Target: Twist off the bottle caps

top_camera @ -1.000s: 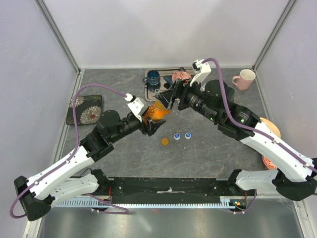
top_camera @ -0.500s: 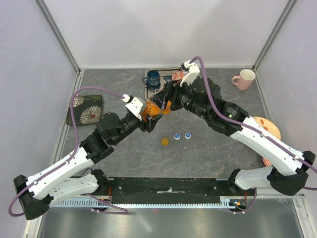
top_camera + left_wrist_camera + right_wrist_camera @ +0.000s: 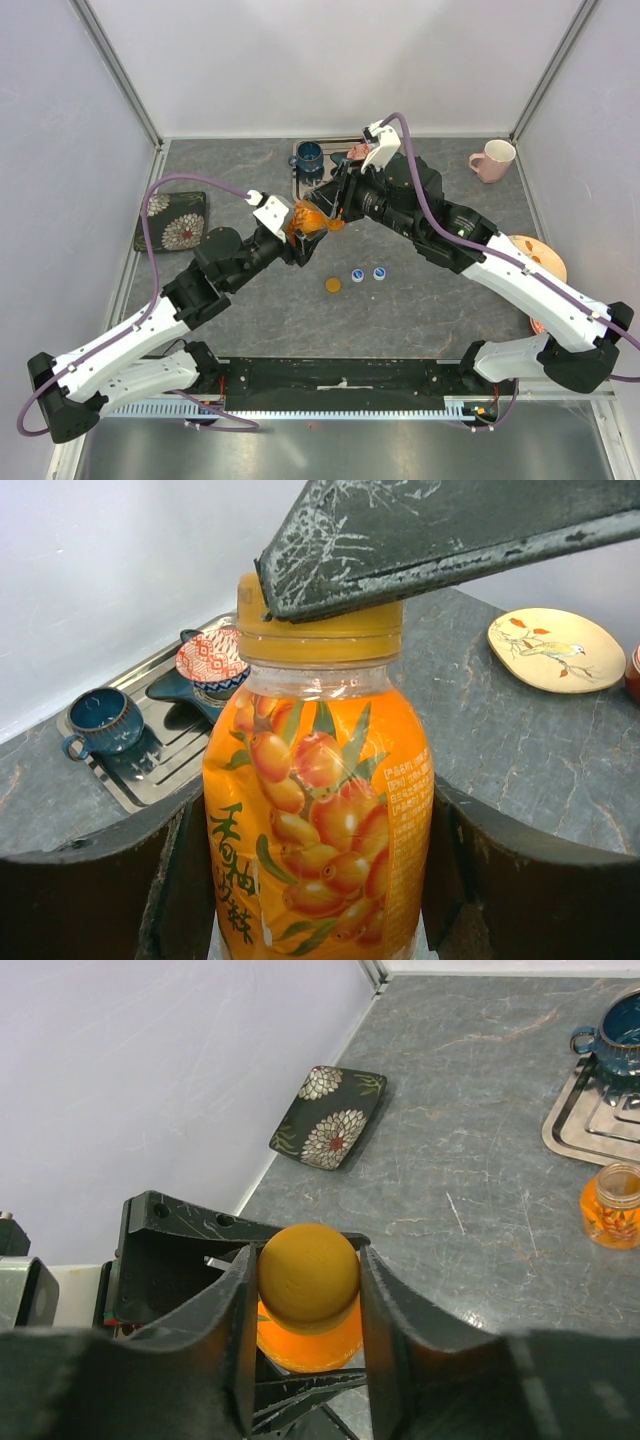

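A short orange-liquid bottle (image 3: 320,810) with a fruit label is held tilted between my left gripper's (image 3: 315,880) jaws, which are shut on its body. Its orange cap (image 3: 308,1272) sits on the neck. My right gripper (image 3: 305,1282) comes from the right and is shut on that cap, one finger (image 3: 440,535) pressing each side. In the top view both grippers meet at the bottle (image 3: 308,222) at the table's middle back. A loose orange cap (image 3: 332,285) and two blue caps (image 3: 357,275) (image 3: 379,272) lie on the table. A second orange bottle (image 3: 612,1205) stands uncapped.
A metal tray (image 3: 302,186) with a blue mug (image 3: 309,156) and a red patterned bowl (image 3: 366,153) sits at the back. A pink mug (image 3: 493,159) stands at back right, a bird plate (image 3: 548,262) at right, and a dark flowered plate (image 3: 171,220) at left.
My right gripper has swung left over the bottle's top and closed on the orange cap. The left gripper has moved the bottle slightly sideways and kept its hold.
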Motion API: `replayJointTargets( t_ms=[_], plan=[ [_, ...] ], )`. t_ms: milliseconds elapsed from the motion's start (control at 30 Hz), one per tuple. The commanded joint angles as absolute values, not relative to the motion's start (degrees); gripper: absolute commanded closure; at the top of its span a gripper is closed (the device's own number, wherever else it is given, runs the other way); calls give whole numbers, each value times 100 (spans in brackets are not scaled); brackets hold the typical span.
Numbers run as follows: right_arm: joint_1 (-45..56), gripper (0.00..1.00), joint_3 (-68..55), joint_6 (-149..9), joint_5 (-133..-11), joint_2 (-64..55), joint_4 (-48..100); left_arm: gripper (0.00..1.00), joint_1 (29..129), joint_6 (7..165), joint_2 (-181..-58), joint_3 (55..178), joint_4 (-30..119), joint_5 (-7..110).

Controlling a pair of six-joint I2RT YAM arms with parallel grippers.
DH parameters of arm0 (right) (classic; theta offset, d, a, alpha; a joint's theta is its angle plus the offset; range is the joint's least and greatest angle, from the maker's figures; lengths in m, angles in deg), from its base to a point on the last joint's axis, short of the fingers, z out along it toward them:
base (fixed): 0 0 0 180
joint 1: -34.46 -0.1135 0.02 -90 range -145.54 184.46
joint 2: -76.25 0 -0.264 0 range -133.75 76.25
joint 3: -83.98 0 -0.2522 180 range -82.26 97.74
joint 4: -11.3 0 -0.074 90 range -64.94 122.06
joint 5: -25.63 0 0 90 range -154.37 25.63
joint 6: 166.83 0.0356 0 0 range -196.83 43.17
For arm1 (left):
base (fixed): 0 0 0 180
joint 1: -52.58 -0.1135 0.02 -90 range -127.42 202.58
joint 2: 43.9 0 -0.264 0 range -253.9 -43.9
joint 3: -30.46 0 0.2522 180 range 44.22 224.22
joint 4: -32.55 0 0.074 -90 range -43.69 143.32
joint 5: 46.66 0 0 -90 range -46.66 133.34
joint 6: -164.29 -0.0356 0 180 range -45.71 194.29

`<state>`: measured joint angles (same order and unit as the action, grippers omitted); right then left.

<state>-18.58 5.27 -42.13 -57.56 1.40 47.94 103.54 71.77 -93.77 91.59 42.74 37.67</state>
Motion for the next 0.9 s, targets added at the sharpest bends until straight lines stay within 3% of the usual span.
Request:
replayJointTargets(
  t_ms=[0, 167, 333, 567, 767, 867],
  plan=[
    [-1880, 69, 467, -4203, -5944, 189, 4537, 79, 10391, 6999, -9312, 9142, 3885, 3693],
    [-1872, 100, 396, -4316, -6181, 207, 4528, 79, 10391, 7007, -9269, 9177, 3841, 3806],
    [-1880, 100, 300, -4921, -6927, 330, 4431, 80, 10382, 7192, -9172, 9282, 3902, 4473],
    [-1872, 100, 27, -6082, -7680, 804, 4413, 83, 10075, 8139, -9540, 10089, 4342, 7494],
    [-1863, 100, -174, -6785, -9326, 1137, 4300, 85, 9328, 9782, -9883, 10074, 2894, 10472],
    [-1863, 100, -394, -6901, -10021, 1410, 4089, 86, 9011, 10776, -10032, 9915, 1664, 11160]
  ],
)
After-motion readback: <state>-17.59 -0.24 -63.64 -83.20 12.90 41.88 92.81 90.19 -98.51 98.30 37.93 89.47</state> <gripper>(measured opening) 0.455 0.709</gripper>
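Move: The yellow cap of the upright orange bottle is already between the right fingers, right at that hand's point. The left hand grips the bottle's body, with the cap about 6 cm above it, 2 cm ahead and 2 cm right. From the right hand the open orange bottle stands some 9 cm ahead, 6 cm right and 29 cm below; the loose orange cap lies about 5 cm back, 4 cm right and 35 cm below. The bottle is carried back towards the bases about 9 cm and up 5, body still in the left fingers, cap still pinched in the right. The left hand also drifts 4 cm right while swinging some 40 degrees clockwise; the right turns about 25 counter-clockwise and tips its fingers upward, twisting the cap against the bottle. Neither gripper opens or closes. ##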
